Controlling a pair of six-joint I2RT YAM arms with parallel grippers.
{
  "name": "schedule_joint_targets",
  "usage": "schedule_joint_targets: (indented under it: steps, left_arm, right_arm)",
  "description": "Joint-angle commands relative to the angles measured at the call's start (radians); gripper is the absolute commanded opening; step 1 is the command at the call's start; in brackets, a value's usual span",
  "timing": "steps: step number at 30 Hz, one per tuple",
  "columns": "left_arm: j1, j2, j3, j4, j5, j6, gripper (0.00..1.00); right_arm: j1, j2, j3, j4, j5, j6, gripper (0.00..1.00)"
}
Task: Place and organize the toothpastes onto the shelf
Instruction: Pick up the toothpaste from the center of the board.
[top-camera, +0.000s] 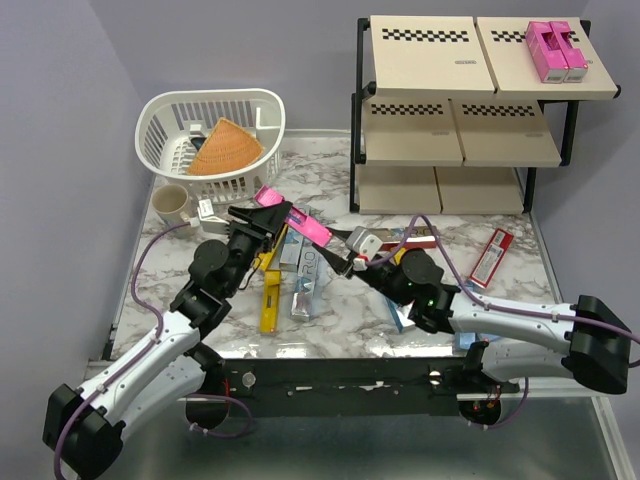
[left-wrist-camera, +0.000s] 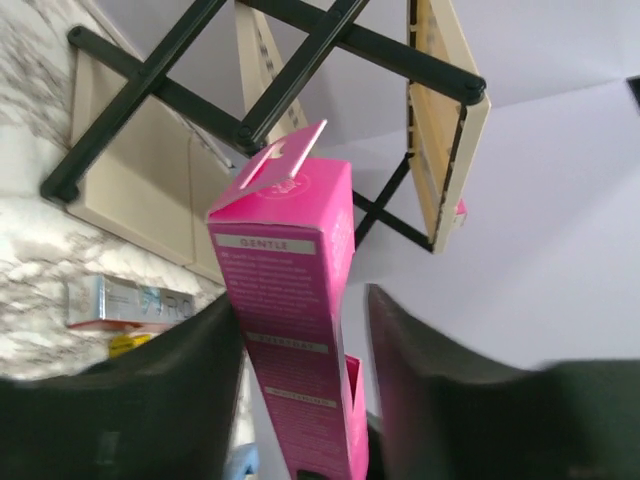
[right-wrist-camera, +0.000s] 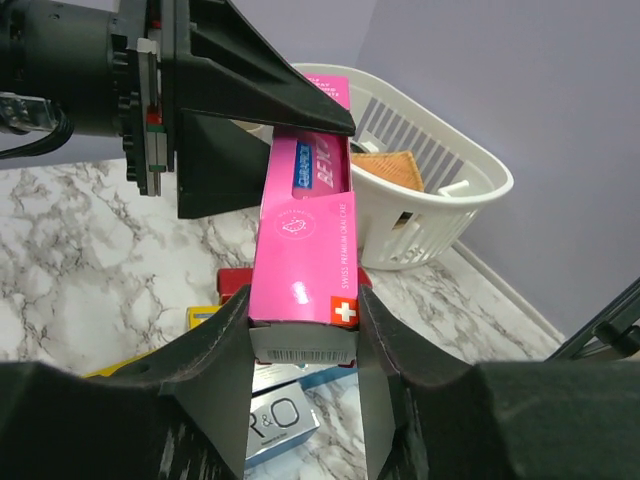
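Note:
A pink toothpaste carton (top-camera: 303, 224) hangs above the table between both arms. My right gripper (right-wrist-camera: 303, 340) is shut on its barcode end, both pads pressed against the sides of the carton (right-wrist-camera: 305, 250). At the carton's other end is my left gripper (left-wrist-camera: 300, 380), open: one finger lies against the carton (left-wrist-camera: 290, 300) and a gap shows beside the other. Two pink toothpastes (top-camera: 558, 50) lie on the top tier of the shelf (top-camera: 460, 150). Several more toothpastes lie on the table, among them yellow (top-camera: 270, 300), silver (top-camera: 308, 280) and red (top-camera: 492, 256).
A white basket (top-camera: 160, 125) holding an orange ridged thing stands at the back left, with a beige cup (top-camera: 172, 203) in front of it. The shelf fills the back right, and its two lower tiers carry nothing. Loose cartons lie under both grippers.

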Motion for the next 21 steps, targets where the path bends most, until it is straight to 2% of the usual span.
schedule_joint_targets:
  steps: [1, 4, 7, 14, 16, 21]
  left_arm:
    - [-0.006, -0.067, 0.034, -0.047, -0.083, 0.105, 0.77]
    - [-0.006, -0.117, 0.058, -0.109, -0.134, 0.214, 0.92]
    - [-0.006, -0.172, 0.074, -0.163, -0.166, 0.332, 0.98]
    - [-0.006, -0.309, 0.13, -0.334, -0.249, 0.7, 0.99]
    - [-0.006, -0.347, 0.146, -0.383, -0.26, 0.831, 0.99]
    - [-0.006, -0.428, 0.173, -0.506, -0.241, 0.998, 0.99]
  right_arm:
    - [0.006, -0.04, 0.074, -0.109, 0.073, 0.065, 0.27]
    - [0.004, -0.063, 0.121, -0.204, 0.114, 0.074, 0.21]
    - [0.004, -0.08, 0.193, -0.318, 0.161, 0.067, 0.2]
    - [-0.017, -0.097, 0.425, -0.576, 0.33, 0.019, 0.2]
    - [-0.046, -0.102, 0.483, -0.663, 0.353, 0.019, 0.2]
    - [-0.159, -0.068, 0.716, -0.844, 0.379, 0.036, 0.2]
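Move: The right fingers already grip the near right end of the pink toothpaste, bound for the two pink boxes on the top shelf, roughly 30 cm ahead, 40 cm right and 18 cm higher. On the table some 22 cm below the right hand are a silver box, level and 5 cm left, and a red-silver box, 12 cm ahead and 21 cm right. The left fingers, still around the toothpaste, have its middle 2 cm to their right and 1 cm back. Left opens and withdraws leftward; right lifts the pink toothpaste about 12 cm, swinging right towards the shelf. ##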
